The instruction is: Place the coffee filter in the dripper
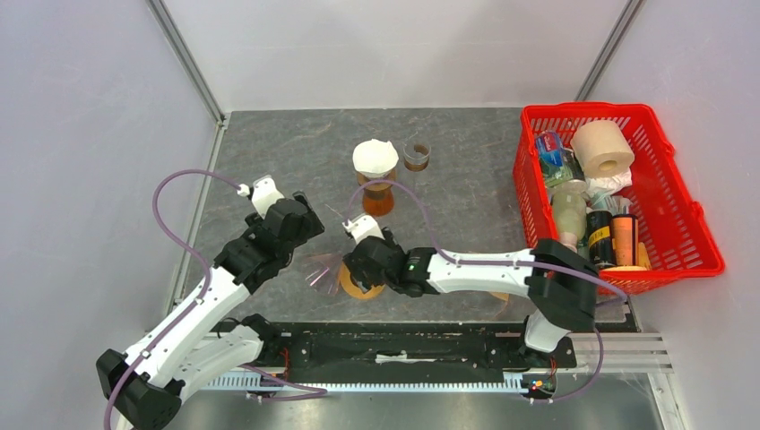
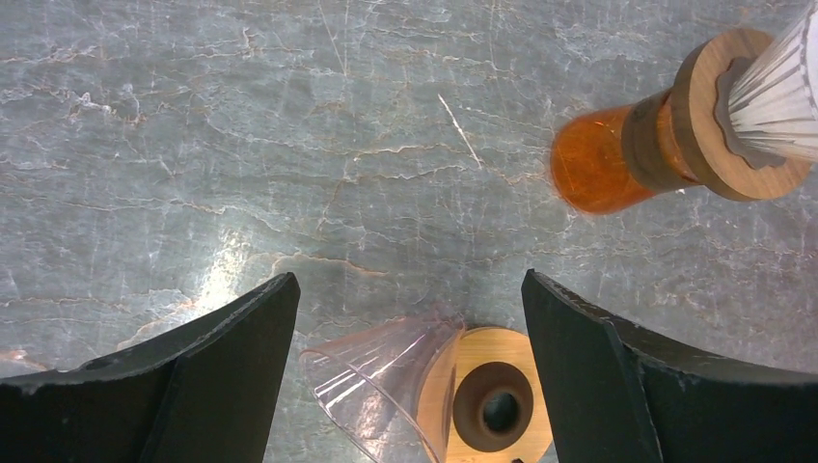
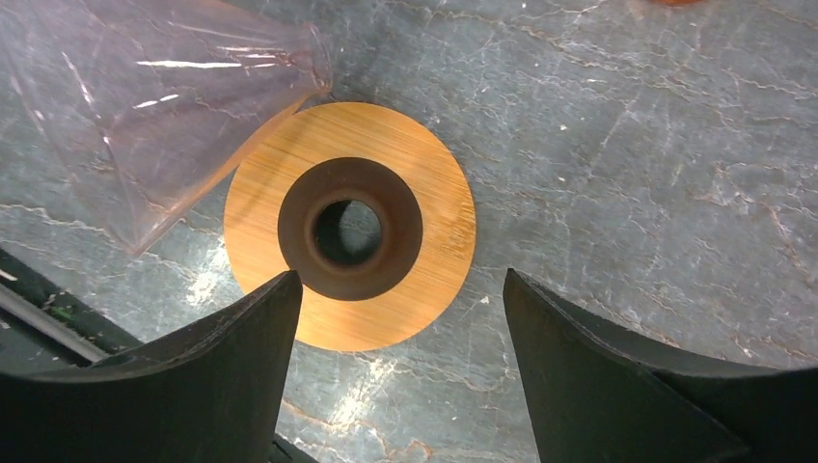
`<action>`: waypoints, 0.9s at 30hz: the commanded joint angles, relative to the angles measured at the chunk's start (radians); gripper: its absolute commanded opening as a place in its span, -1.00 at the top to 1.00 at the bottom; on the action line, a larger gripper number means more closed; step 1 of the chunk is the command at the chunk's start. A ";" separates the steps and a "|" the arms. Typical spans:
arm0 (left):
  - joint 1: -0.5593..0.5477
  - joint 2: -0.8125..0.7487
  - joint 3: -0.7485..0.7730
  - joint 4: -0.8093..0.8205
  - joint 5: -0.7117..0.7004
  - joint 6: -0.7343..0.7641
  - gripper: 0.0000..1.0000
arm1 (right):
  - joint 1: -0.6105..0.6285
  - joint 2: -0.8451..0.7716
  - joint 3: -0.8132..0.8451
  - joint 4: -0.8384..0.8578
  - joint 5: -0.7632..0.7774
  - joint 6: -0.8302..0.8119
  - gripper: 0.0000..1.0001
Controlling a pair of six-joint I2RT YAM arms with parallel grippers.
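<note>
The dripper [image 1: 345,276] lies on its side near the table's front edge. It is a clear cone [image 2: 386,381] on a round wooden base [image 3: 424,193] with a dark hole. The white coffee filter [image 1: 375,154] sits in a wooden collar on top of an orange carafe [image 1: 377,199], farther back; the left wrist view shows the filter [image 2: 777,87] at top right. My left gripper [image 2: 407,278] hovers open just left of the dripper, nothing between its fingers. My right gripper [image 3: 401,274] stands open over the rim of the wooden base, gripping nothing.
A red basket [image 1: 618,109] at the right holds a toilet roll [image 1: 602,148], bottles and other items. A small brown cup [image 1: 417,156] stands beside the filter. The black mounting rail [image 1: 403,345] runs along the near edge.
</note>
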 commanded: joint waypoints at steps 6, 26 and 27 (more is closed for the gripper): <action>-0.001 -0.013 -0.016 -0.015 -0.057 -0.058 -0.85 | 0.012 0.147 0.144 -0.051 0.045 -0.081 -0.56; -0.002 -0.014 -0.008 -0.014 -0.040 -0.050 -0.85 | 0.010 0.258 0.155 -0.041 0.058 -0.057 0.11; -0.001 -0.015 -0.008 -0.014 -0.039 -0.050 -0.85 | 0.008 0.262 0.158 -0.042 0.056 -0.058 0.12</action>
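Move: The wooden ring with the dark funnel lies nearly under the right hand, about 2 cm to its left, level fore and aft, some 7 cm below. The clear plastic cone lies roughly 8 cm left of that ring and 1 cm farther out; the carafe with dripper and filter stands about 15 cm ahead of the right hand. From the left hand the wooden ring is some 7 cm back, 10 cm right and 17 cm below. Right hand sinks about 5 cm onto the wooden ring's funnel, edging left, rolling 10 degrees, fingers closing to half-open. ##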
